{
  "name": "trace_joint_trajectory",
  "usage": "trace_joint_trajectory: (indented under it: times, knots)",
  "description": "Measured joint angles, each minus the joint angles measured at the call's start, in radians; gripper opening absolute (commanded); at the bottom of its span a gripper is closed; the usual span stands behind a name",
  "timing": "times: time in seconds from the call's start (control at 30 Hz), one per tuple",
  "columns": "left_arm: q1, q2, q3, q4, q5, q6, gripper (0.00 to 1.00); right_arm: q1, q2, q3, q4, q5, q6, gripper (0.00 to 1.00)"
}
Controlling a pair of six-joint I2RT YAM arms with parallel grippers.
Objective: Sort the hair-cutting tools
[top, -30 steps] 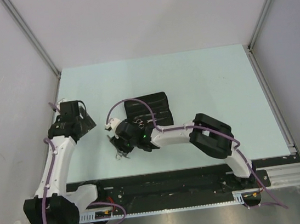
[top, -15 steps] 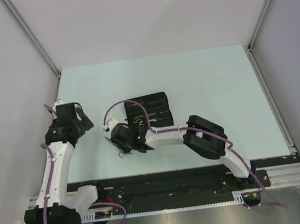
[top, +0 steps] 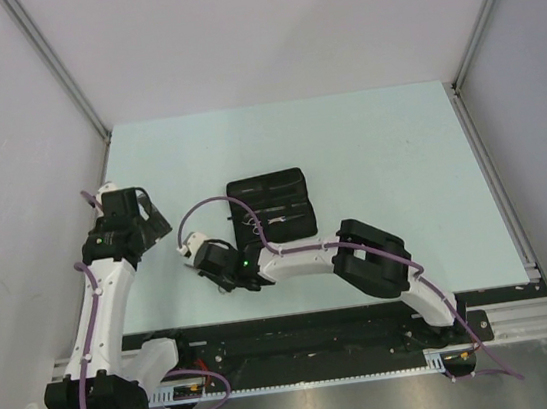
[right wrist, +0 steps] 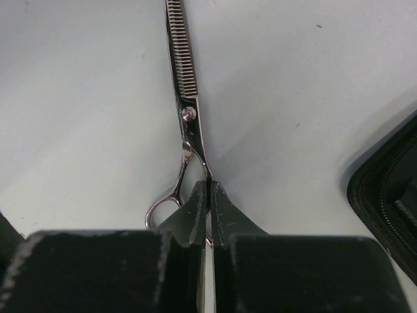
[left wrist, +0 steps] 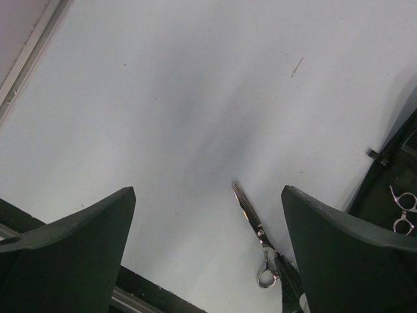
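A slim silver pair of thinning scissors lies along the pale table, toothed blade pointing away from my right wrist. My right gripper is shut on the shank just above its ring handle. The left wrist view shows the same scissors between the wide-open fingers of my left gripper, which hovers over the table holding nothing. From above, the right gripper sits left of centre near the front edge, and the left gripper is at the table's left side. A second pair of scissors rests on the black case.
The flat black fabric case lies open just behind the right gripper; its zipped edge shows to that gripper's right. The table's black front rail crosses the bottom left corner of the left wrist view. The left wall frame stands near the left arm.
The right jaws have closed onto the scissors' handle, and that gripper has shifted slightly left and toward the front edge. The left jaws have spread wider.
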State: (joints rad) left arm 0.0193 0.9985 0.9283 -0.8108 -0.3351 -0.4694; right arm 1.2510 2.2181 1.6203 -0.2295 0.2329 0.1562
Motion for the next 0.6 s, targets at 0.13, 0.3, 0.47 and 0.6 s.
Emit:
trace_joint_trajectory:
  times: [0.13, 0.3, 0.47, 0.6]
  knots:
    - [0.001, 0.000, 0.000, 0.000, 0.019, 0.001, 1.00, 0.001, 0.000, 0.000, -0.003, 0.008, -0.001, 0.00]
    - [0.001, 0.000, 0.000, 0.000, 0.077, 0.016, 1.00, -0.001, -0.039, -0.068, 0.034, 0.014, -0.008, 0.00]
    - [0.002, 0.000, 0.001, 0.000, 0.140, 0.027, 1.00, -0.021, -0.103, -0.146, 0.023, 0.013, -0.011, 0.00]
    - [0.003, 0.002, 0.014, -0.003, 0.236, 0.037, 1.00, -0.062, -0.168, -0.194, 0.012, 0.005, -0.014, 0.00]
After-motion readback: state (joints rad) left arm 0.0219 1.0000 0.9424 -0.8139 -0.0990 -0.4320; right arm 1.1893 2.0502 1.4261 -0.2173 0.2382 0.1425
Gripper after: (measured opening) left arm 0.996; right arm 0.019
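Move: The right fingers already hold the thinning scissors by the handle; their middle lies some 3 cm ahead and 3 cm left of that hand. The open case they go to has its middle about 15 cm ahead and 15 cm right, and the scissors already in the case lie roughly 12 cm ahead and 14 cm right. From the left hand the case lies some 10 cm ahead, 31 cm right and 14 cm below, and the held thinning scissors about 2 cm back, 14 cm right and 14 cm below. Keeping its shut grip on the thinning scissors' handle, the right hand pauses briefly, then carries them about 5 cm to the right towards the case, picking up speed and edging forward and up by some 1.5 cm each near the end, its wrist hardly turning. The left hand, empty and wide open high over the table, swings about 4 cm to the right towards the case as well, turning some 10 degrees clockwise and rolling its left side down by about as much. ##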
